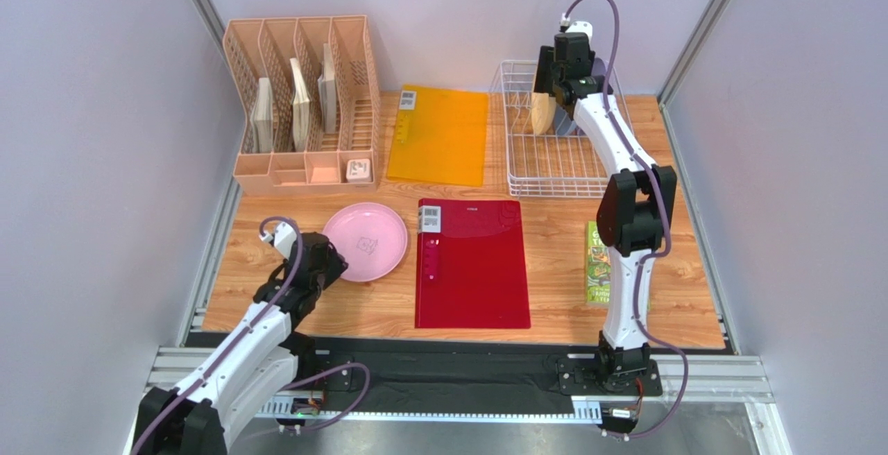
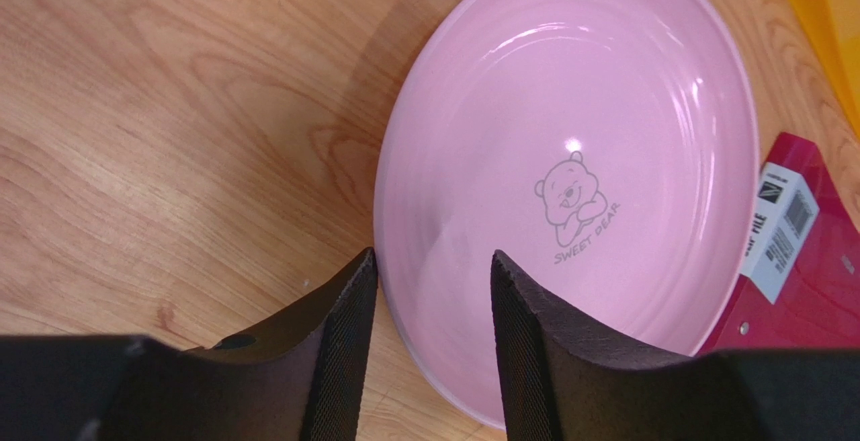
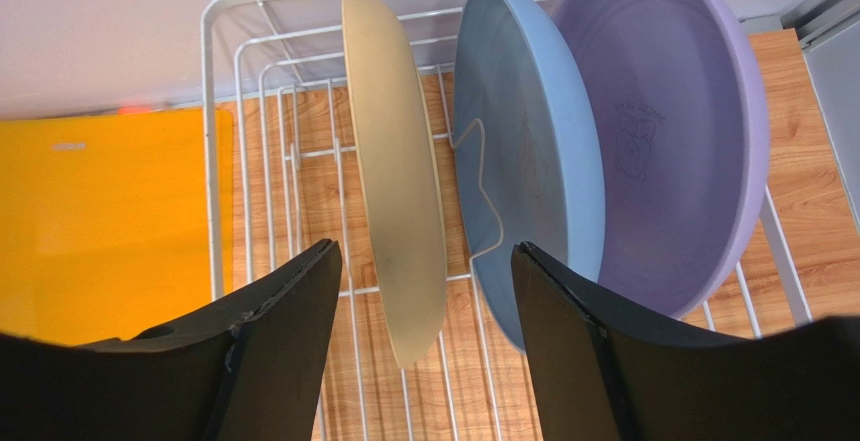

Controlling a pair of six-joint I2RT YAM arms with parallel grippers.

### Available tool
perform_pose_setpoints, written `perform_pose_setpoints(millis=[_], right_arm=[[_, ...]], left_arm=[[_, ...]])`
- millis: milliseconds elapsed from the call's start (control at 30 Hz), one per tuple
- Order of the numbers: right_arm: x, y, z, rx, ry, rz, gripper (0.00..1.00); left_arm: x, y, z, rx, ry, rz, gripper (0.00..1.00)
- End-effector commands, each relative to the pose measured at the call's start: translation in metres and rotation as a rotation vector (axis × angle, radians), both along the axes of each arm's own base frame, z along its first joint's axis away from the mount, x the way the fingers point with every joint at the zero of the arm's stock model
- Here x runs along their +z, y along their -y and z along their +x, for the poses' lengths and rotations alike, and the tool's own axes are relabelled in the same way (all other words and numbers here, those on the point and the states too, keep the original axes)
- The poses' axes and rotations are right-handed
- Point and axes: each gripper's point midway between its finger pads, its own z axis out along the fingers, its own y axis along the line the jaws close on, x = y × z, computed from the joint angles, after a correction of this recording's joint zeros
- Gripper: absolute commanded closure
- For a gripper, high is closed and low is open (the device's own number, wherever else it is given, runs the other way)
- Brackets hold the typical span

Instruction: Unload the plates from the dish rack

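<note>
A pink plate [image 1: 365, 242] [image 2: 565, 159] lies flat on the wooden table, left of centre. My left gripper [image 1: 321, 264] [image 2: 432, 254] is open, with its fingers on either side of the plate's near rim and a gap to each. In the white wire dish rack [image 1: 521, 179] [image 3: 207, 159] at the back right, three plates stand on edge: yellow [image 1: 542, 114] [image 3: 399, 159], light blue [image 3: 525, 138] and lavender [image 3: 666, 128]. My right gripper [image 1: 550, 96] [image 3: 424, 244] is open above the rack and straddles the yellow plate's edge without touching it.
A peach file organizer [image 1: 302, 101] stands at the back left. An orange folder [image 1: 438, 135] [image 3: 101, 219] lies beside the rack. A red folder [image 1: 471, 263] [image 2: 808, 290] lies right next to the pink plate. A green booklet [image 1: 596, 263] rests near the right arm.
</note>
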Motion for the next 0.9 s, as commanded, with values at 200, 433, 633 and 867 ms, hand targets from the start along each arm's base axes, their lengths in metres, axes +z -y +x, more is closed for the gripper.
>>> perform_pose_setpoints(millis=[200, 433, 633, 867], right_arm=[[-0.003, 0.004, 0.013, -0.027, -0.005, -0.16, 0.72], [0.006, -0.008, 0.009, -0.031, 0.005, -0.277, 1.0], [0.049, -0.016, -0.01, -0.149, 0.132, -0.446, 1.0], [0.103, -0.01, -0.043, -0.264, 0.247, -0.464, 1.0]], left_arm=[[0.067, 0.006, 0.022, -0.118, 0.232, 0.052, 0.4], [0.089, 0.017, 0.035, -0.172, 0.282, 0.048, 0.35], [0.106, 0.036, 0.051, -0.284, 0.319, 0.051, 0.04], [0.135, 0.056, 0.076, -0.389, 0.39, 0.065, 0.0]])
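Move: The upright yellow plate stands between the right hand's open fingers, its middle about 4 cm ahead, 1 cm left and 7 cm below. The blue plate is some 5 cm to the right of the yellow one and the purple plate 10 cm to its right, both level with it. From the left hand, the yellow plate is about 38 cm ahead, 43 cm right and 9 cm higher; the pink plate's middle is 6 cm ahead, 5 cm right and 2 cm below. The yellow plate's upper near rim is pinched as the right hand sinks about 2.5 cm and its fingers close; still gripping, the hand then shifts left and back, rising a little, and rolls some 30 degrees with its left side dropping. The pink plate's near-left rim comes free as the left fingers spread wide and that hand rises about 9 cm, going forward and right over the plate, tipping its fingers up slightly and turning clockwise. ##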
